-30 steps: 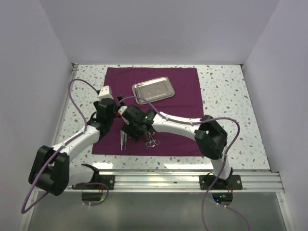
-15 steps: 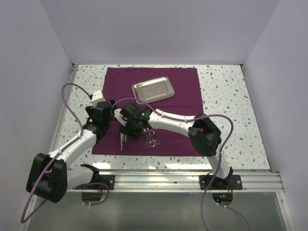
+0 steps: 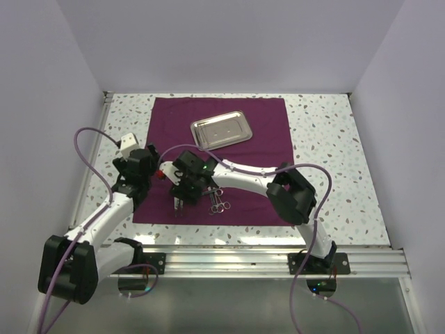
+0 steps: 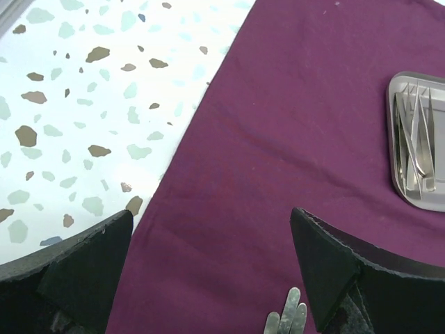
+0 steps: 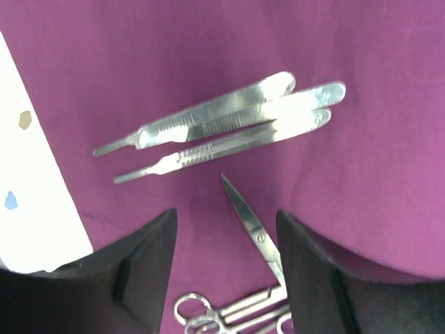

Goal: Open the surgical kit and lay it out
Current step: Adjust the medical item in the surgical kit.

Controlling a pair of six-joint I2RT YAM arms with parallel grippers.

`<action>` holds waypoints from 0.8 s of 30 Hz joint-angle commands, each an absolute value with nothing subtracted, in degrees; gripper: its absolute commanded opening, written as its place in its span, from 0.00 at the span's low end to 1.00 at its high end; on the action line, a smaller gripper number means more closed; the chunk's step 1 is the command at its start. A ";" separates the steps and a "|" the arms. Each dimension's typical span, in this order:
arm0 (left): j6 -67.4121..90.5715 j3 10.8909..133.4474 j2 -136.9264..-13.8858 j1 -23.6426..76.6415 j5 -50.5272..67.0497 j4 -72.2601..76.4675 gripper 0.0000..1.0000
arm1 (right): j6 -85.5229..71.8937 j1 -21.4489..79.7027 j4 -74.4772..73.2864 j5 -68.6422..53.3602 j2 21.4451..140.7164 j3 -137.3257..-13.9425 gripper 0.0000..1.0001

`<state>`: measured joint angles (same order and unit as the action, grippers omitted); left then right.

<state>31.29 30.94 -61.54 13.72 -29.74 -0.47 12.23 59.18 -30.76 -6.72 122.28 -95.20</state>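
Observation:
The surgical kit's purple cloth (image 3: 257, 149) lies spread flat. Its steel tray (image 3: 221, 130) sits at the far middle and holds thin tweezers (image 4: 416, 132). Three flat silver handles (image 5: 229, 122) lie side by side near the cloth's left front. Scissors (image 5: 259, 236) lie just beside them. My right gripper (image 5: 226, 261) hovers open low over the cloth, and the scissors' blade lies loose between its fingers (image 5: 132, 268). My left gripper (image 4: 208, 271) stands wide open and holds nothing. It hangs over the cloth's left edge, and the handle tips (image 4: 286, 314) show at its lower right.
The speckled table top (image 3: 323, 132) surrounds the cloth (image 4: 299, 125). A grey rail (image 3: 278, 261) runs along the near edge. Plain walls close in the left, right and far sides. The arms' purple cables (image 3: 90, 149) loop above the table.
My left arm has drawn back to the left, away from the instruments. The right gripper has shifted a little left over the instruments, and its fingers stand slightly narrower.

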 commanded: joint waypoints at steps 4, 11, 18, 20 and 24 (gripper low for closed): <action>34.28 32.87 -64.24 8.97 -22.95 4.48 1.00 | 6.85 51.86 -36.65 -0.35 123.31 -91.84 0.63; 34.19 31.99 -63.55 8.44 -22.15 5.18 1.00 | 7.38 51.42 -37.88 -0.70 125.24 -92.20 0.63; 34.01 31.91 -63.63 8.35 -21.45 5.27 1.00 | 7.12 51.59 -38.67 -2.37 125.77 -93.07 0.31; 34.10 31.91 -63.63 8.44 -21.45 5.27 1.00 | 7.12 51.85 -38.94 -2.55 125.68 -93.60 0.17; 34.01 31.82 -63.72 8.35 -21.10 5.36 1.00 | 6.77 52.29 -40.16 -0.89 124.98 -94.48 0.11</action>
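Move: The medical item, a pair of scissors with its tip pointing left, has its middle about 5 cm to the right of the open right hand, 3 cm ahead and 3 cm below. The scalpels lie about 5 cm to this hand's left, level with it; the clamps some 8 cm to its right, also level, both about 3 cm down. From the left hand the scissors are roughly 23 cm right, 6 cm back and 11 cm below. Rightward and forward, the half-open right hand sweeps about 8 cm away from the scalpels to the scissors, sinking some 2.5 cm early on and turning about 15 degrees clockwise. There it stops low over the cloth, and the fingers close most of the way, pinching the scissors just behind the pivot. ##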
